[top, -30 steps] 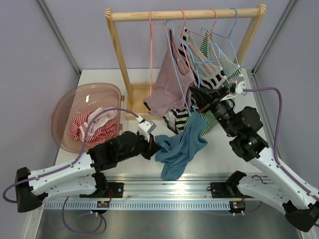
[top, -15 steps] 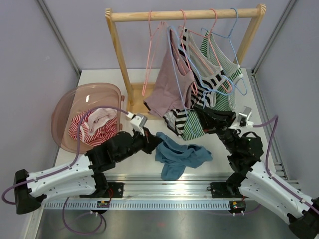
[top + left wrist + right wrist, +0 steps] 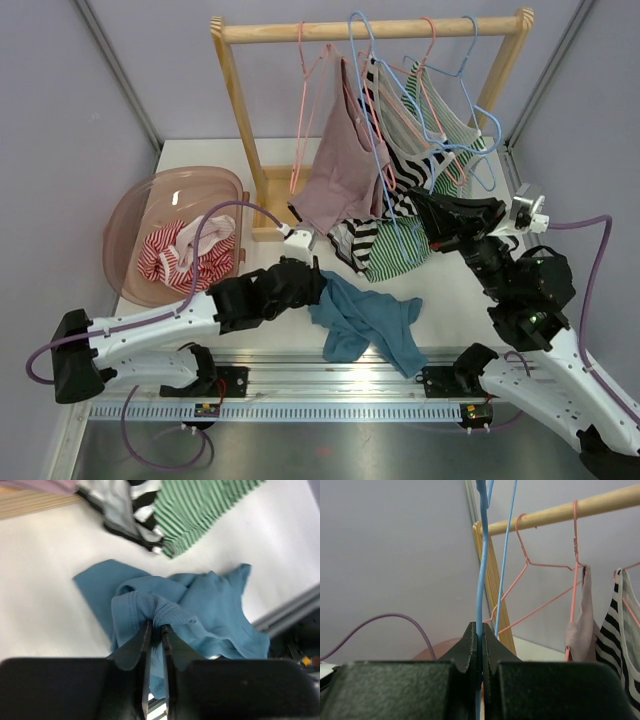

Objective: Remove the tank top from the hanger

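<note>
The teal tank top (image 3: pixel 365 320) lies crumpled on the white table, off any hanger. My left gripper (image 3: pixel 312 288) is starting to open on a fold of its upper left edge; the left wrist view shows the jaws (image 3: pixel 156 625) at the teal fabric (image 3: pixel 210 600). My right gripper (image 3: pixel 425 215) is shut on the wire of a bare blue hanger (image 3: pixel 356 22), whose hook is up at the wooden rod. In the right wrist view the blue hanger wire (image 3: pixel 480 555) runs straight up from the closed jaws of that gripper (image 3: pixel 480 627).
The wooden rack (image 3: pixel 240 120) stands at the back with a mauve top (image 3: pixel 335 180), a black-and-white striped top (image 3: pixel 400 170), a green striped top (image 3: pixel 405 245) and pink hangers (image 3: pixel 300 100). A pink basket (image 3: pixel 130 215) at the left holds red-striped clothes (image 3: pixel 180 255).
The tank top slid off the blue hanger and dropped onto the table. My right gripper raised the bare hanger toward the rod. My left gripper began to open and shifted slightly toward the back.
</note>
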`<state>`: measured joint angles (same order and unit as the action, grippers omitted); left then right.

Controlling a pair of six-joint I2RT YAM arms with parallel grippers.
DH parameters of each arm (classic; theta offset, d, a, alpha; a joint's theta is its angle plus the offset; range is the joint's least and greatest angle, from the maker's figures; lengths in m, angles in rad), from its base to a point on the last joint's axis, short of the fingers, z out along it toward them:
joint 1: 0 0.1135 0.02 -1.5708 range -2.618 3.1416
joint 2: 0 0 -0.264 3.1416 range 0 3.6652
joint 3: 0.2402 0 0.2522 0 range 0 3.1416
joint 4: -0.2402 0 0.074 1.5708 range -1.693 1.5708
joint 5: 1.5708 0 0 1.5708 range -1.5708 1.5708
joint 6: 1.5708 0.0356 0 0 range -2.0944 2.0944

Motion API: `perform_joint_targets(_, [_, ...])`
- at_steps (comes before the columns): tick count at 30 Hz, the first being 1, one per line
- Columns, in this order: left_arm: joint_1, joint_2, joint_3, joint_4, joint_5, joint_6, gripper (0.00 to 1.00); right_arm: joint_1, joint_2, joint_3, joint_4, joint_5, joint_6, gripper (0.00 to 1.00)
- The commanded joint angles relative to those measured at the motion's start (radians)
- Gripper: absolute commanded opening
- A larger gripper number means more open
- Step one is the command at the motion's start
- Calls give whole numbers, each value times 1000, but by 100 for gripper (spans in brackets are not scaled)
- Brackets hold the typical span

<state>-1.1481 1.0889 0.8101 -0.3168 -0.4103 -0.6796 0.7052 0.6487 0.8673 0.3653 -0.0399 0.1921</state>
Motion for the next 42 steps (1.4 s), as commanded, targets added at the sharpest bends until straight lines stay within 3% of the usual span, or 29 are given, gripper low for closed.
perform_joint_targets(1, [1,-32,34,-90,-171,-61,37,4,-11,71,-302,60,10,0])
perform_joint_targets(3, [-1,-40,37,-111,-167,-63,70,4,5,110,-395,104,12,0])
perform_joint_targets(4, [-1,-46,43,-129,-171,-64,94,4,25,143,-458,119,13,0])
perform_joint_targets(5, [-1,-50,47,-151,-171,-58,99,4,37,163,-489,142,13,0])
perform_joint_targets(9, [-1,-84,78,-208,-188,-37,99,4,133,319,-658,204,7,0])
perform_joint_targets(15, [-1,-150,98,-269,-217,-3,99,4,302,508,-762,219,-14,0])
perform_joint_targets(21, [-1,-172,107,-324,-234,11,99,4,569,824,-939,229,-3,0])
perform_joint_targets(33, [-1,-179,97,-335,-170,35,99,4,1020,1412,-1091,281,-49,0])
perform_joint_targets(37, [-1,-173,84,-305,-116,52,99,4,1147,1544,-1147,313,-79,0])
perform_joint_targets(42, [-1,-152,69,-266,-62,75,99,4,1190,1566,-1152,318,-88,3])
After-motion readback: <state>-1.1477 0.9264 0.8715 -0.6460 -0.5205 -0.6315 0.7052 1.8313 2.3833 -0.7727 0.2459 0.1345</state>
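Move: The right hand grips the blue hanger by its side wire; the free stretch of rod for its hook lies about 33 cm ahead, 14 cm left and 6 cm above. On the rod, a pink hanger hangs 6 cm left of that spot; the mauve tank top is about 24 cm ahead of this hand, 11 cm left and 12 cm below. From the left hand, the blue tank top's middle is roughly 12 cm right, 3 cm back, 7 cm below. The left fingers spread wide and let go of the blue tank top, the hand drawing off about 7 cm left and slightly up. Still pinching the blue hanger, the right hand dips about 5 cm, then reaches on and partly rises, some 21 cm forward and 11 cm left in all, tipping down about 35 degrees to bring the hook to the rod, and sinks slightly at the end. ##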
